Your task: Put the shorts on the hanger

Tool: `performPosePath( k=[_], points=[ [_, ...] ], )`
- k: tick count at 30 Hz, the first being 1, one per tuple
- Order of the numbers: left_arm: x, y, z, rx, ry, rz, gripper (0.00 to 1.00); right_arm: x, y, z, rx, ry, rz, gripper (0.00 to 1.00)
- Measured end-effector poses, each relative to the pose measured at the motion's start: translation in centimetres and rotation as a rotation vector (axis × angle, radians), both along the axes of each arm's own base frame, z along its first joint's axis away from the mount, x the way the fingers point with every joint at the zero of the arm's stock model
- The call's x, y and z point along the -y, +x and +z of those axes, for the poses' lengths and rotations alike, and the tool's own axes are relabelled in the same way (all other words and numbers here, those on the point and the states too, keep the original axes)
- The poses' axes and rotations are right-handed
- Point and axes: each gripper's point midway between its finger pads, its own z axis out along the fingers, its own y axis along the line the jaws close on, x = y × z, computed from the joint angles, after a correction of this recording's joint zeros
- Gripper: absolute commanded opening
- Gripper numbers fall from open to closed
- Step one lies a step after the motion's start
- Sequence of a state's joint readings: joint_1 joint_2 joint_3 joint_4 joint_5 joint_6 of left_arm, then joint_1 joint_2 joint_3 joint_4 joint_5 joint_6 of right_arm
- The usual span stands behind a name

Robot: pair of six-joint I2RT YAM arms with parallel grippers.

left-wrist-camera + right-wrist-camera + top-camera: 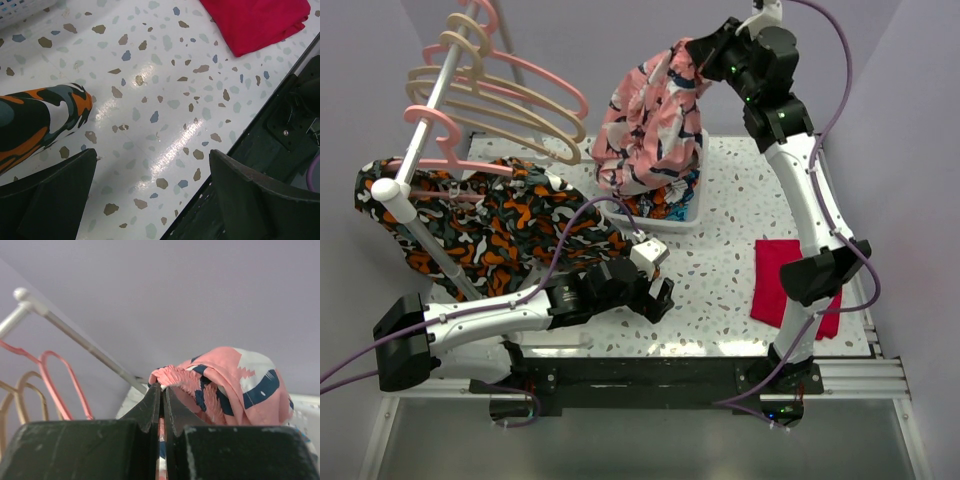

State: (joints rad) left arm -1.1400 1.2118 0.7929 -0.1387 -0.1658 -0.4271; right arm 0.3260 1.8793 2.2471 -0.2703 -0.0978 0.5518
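Observation:
The salmon-pink shorts [650,130] with a navy and white print hang in the air above a white basket [682,222], their lower end still inside it. My right gripper [692,58] is shut on their gathered waistband at the top, and in the right wrist view its jaws [162,389] pinch that pink edge while the rest of the shorts [240,380] bulges to the right. Several beige hangers hang on the rack at the far left, among pink ones. My left gripper [657,287] stands open low over the table, with nothing between its fingers [60,190].
A black-orange-white garment [490,220] hangs on a pink hanger from the rack rod [420,150], and its tip [45,115] lies near my left fingers. A red cloth [785,285] lies folded at the right front. The table's front edge [250,135] is close by.

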Motion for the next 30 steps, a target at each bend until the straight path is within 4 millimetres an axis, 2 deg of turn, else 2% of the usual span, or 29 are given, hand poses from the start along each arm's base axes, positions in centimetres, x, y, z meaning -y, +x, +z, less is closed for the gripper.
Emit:
performPosePath(
  k=[2,4,11,15,19,24,26,30],
  points=[
    [0.0,0.0,-0.1,-0.001,0.001,0.000,1.00,0.0,-0.4,2.3,0.049,0.012,0.002,0.00],
    [0.0,0.0,-0.1,-0.002,0.004,0.000,1.00,0.1,-0.6,3.5,0.080,0.016,0.000,0.00],
    [0.0,0.0,-0.2,-0.001,0.005,0.004,1.00,1.0,-0.4,3.5,0.080,-0.007,-0.049,0.00],
    [0.0,0.0,-0.1,-0.001,0.004,0.003,1.00,2.3,-1.9,3.8,0.067,-0.032,-0.092,0.00],
    [0.1,0.1,0.0,0.001,0.000,0.001,1.00,4.6,-6.0,6.7,0.103,-0.038,-0.137,0.00],
    [0.1,0.0,0.2,0.003,-0.007,-0.006,1.00,7.9,-13.6,13.3,0.242,-0.003,-0.179,0.00],
    [0.3,-0.1,0.8,0.008,-0.019,-0.012,1.00,9.3,-16.9,15.4,0.292,0.011,-0.196,0.00],
    [0.9,-0.3,2.7,0.027,-0.061,-0.043,1.00,11.2,-21.9,17.9,0.354,0.034,-0.209,0.00]
  ],
)
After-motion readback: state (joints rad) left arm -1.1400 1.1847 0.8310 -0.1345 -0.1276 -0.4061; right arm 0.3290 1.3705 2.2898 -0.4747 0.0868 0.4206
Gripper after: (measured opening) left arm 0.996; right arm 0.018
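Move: The right hand, already pinching the pink shorts by the waistband, has the open middle of the table about 27 cm back, 6 cm to its right and 50 cm below. The basket lies 45 cm below, 1 cm back and 5 cm left; the red cloth is 27 cm back, 24 cm right, 49 cm below. From the left hand the open spot is 7 cm ahead, 10 cm right, 14 cm below. Keeping its closed pinch on the waistband, the right hand lifts a few centimetres and hesitates above the basket, then sweeps back some 22 cm in all while climbing about 18 cm and drifting right, drawing the hanging shorts away from the basket and back over the table as the fingers tip up about 20 degrees and turn a little clockwise. Only at the very end does the left hand, empty and still wide open, begin to rise by roughly 3 cm. ##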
